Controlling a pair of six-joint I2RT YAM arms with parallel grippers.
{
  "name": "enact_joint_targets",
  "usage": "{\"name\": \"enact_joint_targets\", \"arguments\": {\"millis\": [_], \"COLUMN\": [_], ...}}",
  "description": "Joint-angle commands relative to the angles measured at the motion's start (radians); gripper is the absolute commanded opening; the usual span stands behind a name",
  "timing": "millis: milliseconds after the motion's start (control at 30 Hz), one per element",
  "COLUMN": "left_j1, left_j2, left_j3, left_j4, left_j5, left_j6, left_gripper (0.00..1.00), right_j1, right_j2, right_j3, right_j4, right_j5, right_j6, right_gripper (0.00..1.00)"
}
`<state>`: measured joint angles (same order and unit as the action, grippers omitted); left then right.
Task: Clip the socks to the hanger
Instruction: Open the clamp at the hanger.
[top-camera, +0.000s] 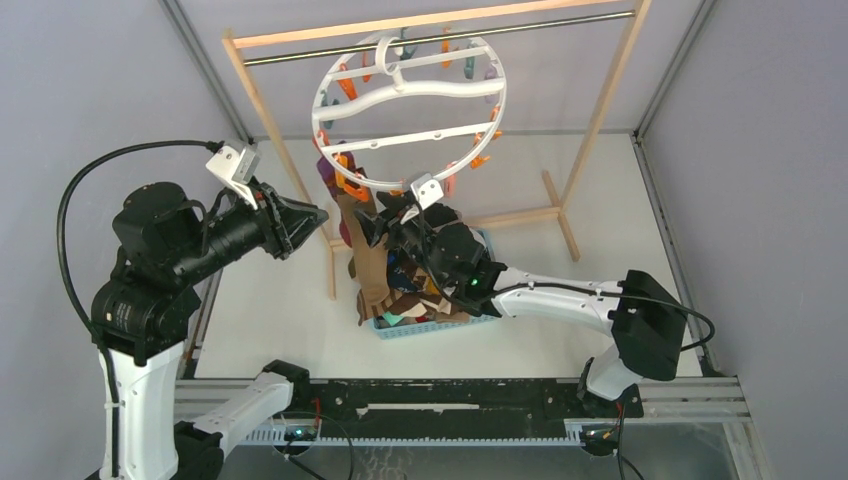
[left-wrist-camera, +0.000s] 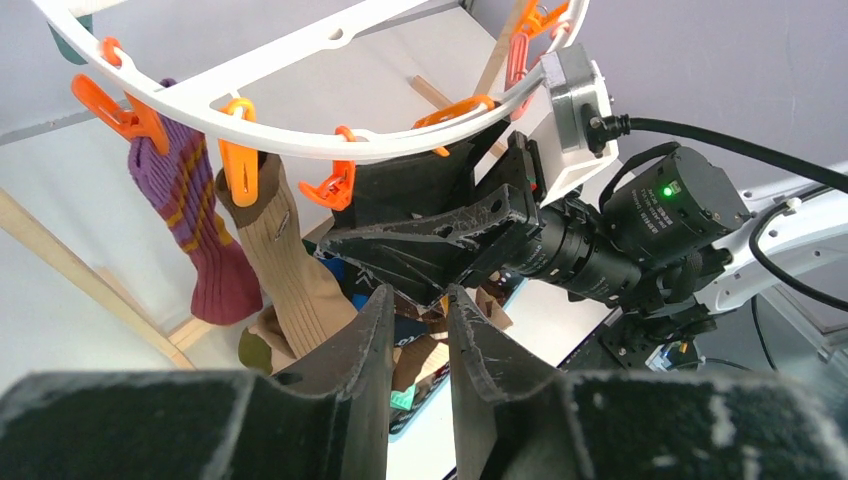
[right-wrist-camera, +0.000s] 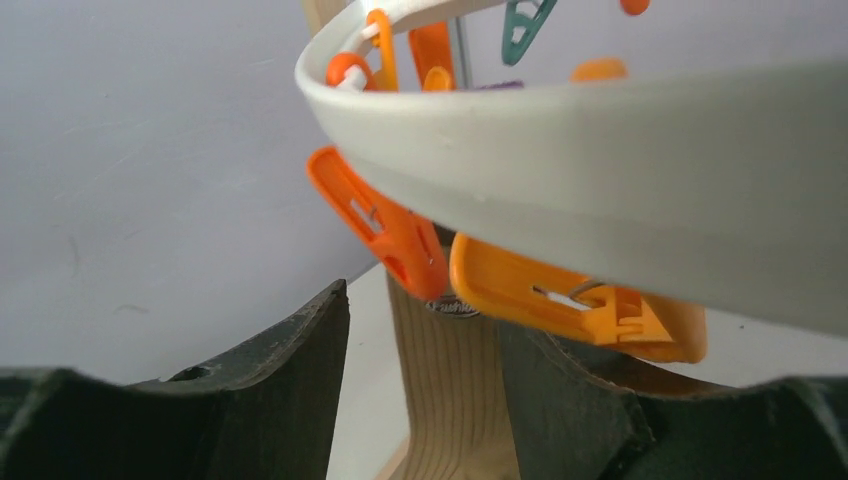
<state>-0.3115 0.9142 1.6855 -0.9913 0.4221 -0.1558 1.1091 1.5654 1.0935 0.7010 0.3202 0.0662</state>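
Observation:
The white round hanger (top-camera: 410, 100) hangs from the rack's rod with orange clothespins (left-wrist-camera: 240, 170) along its rim. A maroon striped sock (left-wrist-camera: 200, 240) and a tan ribbed sock (left-wrist-camera: 290, 260) hang clipped at its near left edge. More socks (top-camera: 415, 300) lie piled in the basket. My right gripper (right-wrist-camera: 425, 310) is open right under the ring (right-wrist-camera: 620, 160). The tan sock (right-wrist-camera: 450, 390) hangs just beyond its jaws, against the right finger, and two orange clothespins (right-wrist-camera: 385, 225) sit just above. My left gripper (top-camera: 315, 215) is raised to the left of the socks, jaws narrowly apart and empty (left-wrist-camera: 420, 297).
A light-blue basket (top-camera: 440, 328) stands on the table under the hanger. The wooden rack (top-camera: 600, 110) with its metal rod (top-camera: 300, 55) frames the back, and one of its legs (top-camera: 325, 250) stands beside the hanging socks. Grey walls close both sides.

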Motion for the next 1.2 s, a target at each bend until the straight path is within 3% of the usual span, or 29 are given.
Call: {"name": "enact_joint_targets", "arguments": {"millis": [0, 200, 533, 700, 867, 1167], "left_j1": [0.006, 0.007, 0.008, 0.008, 0.009, 0.017], "left_j2": [-0.002, 0.002, -0.001, -0.018, -0.025, -0.010], "left_j3": [0.016, 0.013, -0.006, -0.084, -0.168, -0.218], "left_j4": [0.016, 0.016, 0.030, 0.097, 0.175, 0.330], "left_j5": [0.012, 0.014, 0.020, 0.017, 0.028, 0.016], "left_j6": [0.021, 0.024, 0.015, -0.030, -0.118, -0.285], "left_gripper": [0.28, 0.28, 0.28, 0.30, 0.48, 0.56], "right_j1": [0.019, 0.051, 0.101, 0.128, 0.138, 0.137], "right_j2": [0.011, 0.050, 0.024, 0.001, -0.021, -0.046], "right_j3": [0.067, 0.110, 0.099, 0.100, 0.095, 0.090], "right_j4": [0.122, 0.172, 0.139, 0.130, 0.106, 0.089], "right_j5": [0.093, 0.114, 0.114, 0.092, 0.043, -0.017], "right_j6": [-0.142, -0.264, -0.348, -0.367, -0.313, -0.242], "right_gripper": [0.62, 0.56, 0.26, 0.09, 0.06, 0.05]}}
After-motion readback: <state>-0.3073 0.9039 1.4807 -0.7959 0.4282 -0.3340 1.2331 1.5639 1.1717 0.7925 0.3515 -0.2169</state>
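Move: Just above the right hand hangs the empty orange clamp, about 4 cm up, 1 cm ahead and 2 cm to the left. From that hand the neighbouring orange clamp is some 3 cm to the right, 1 cm ahead and 3 cm up; the clamp with the brown sock is about 4 cm ahead, 6 cm left and 4 cm up. From the left hand, the empty clamp is roughly 6 cm ahead, 5 cm right and 3 cm lower. Rising about 4 cm and tipping its fingers up some 15 degrees, the right hand closes and pinches the empty orange clamp at the rim, then, holding on, draws it back and up. The left hand waits, then heads forward and down, slightly right, towards that clamp, opening its fingers and bringing one finger close beside it. ##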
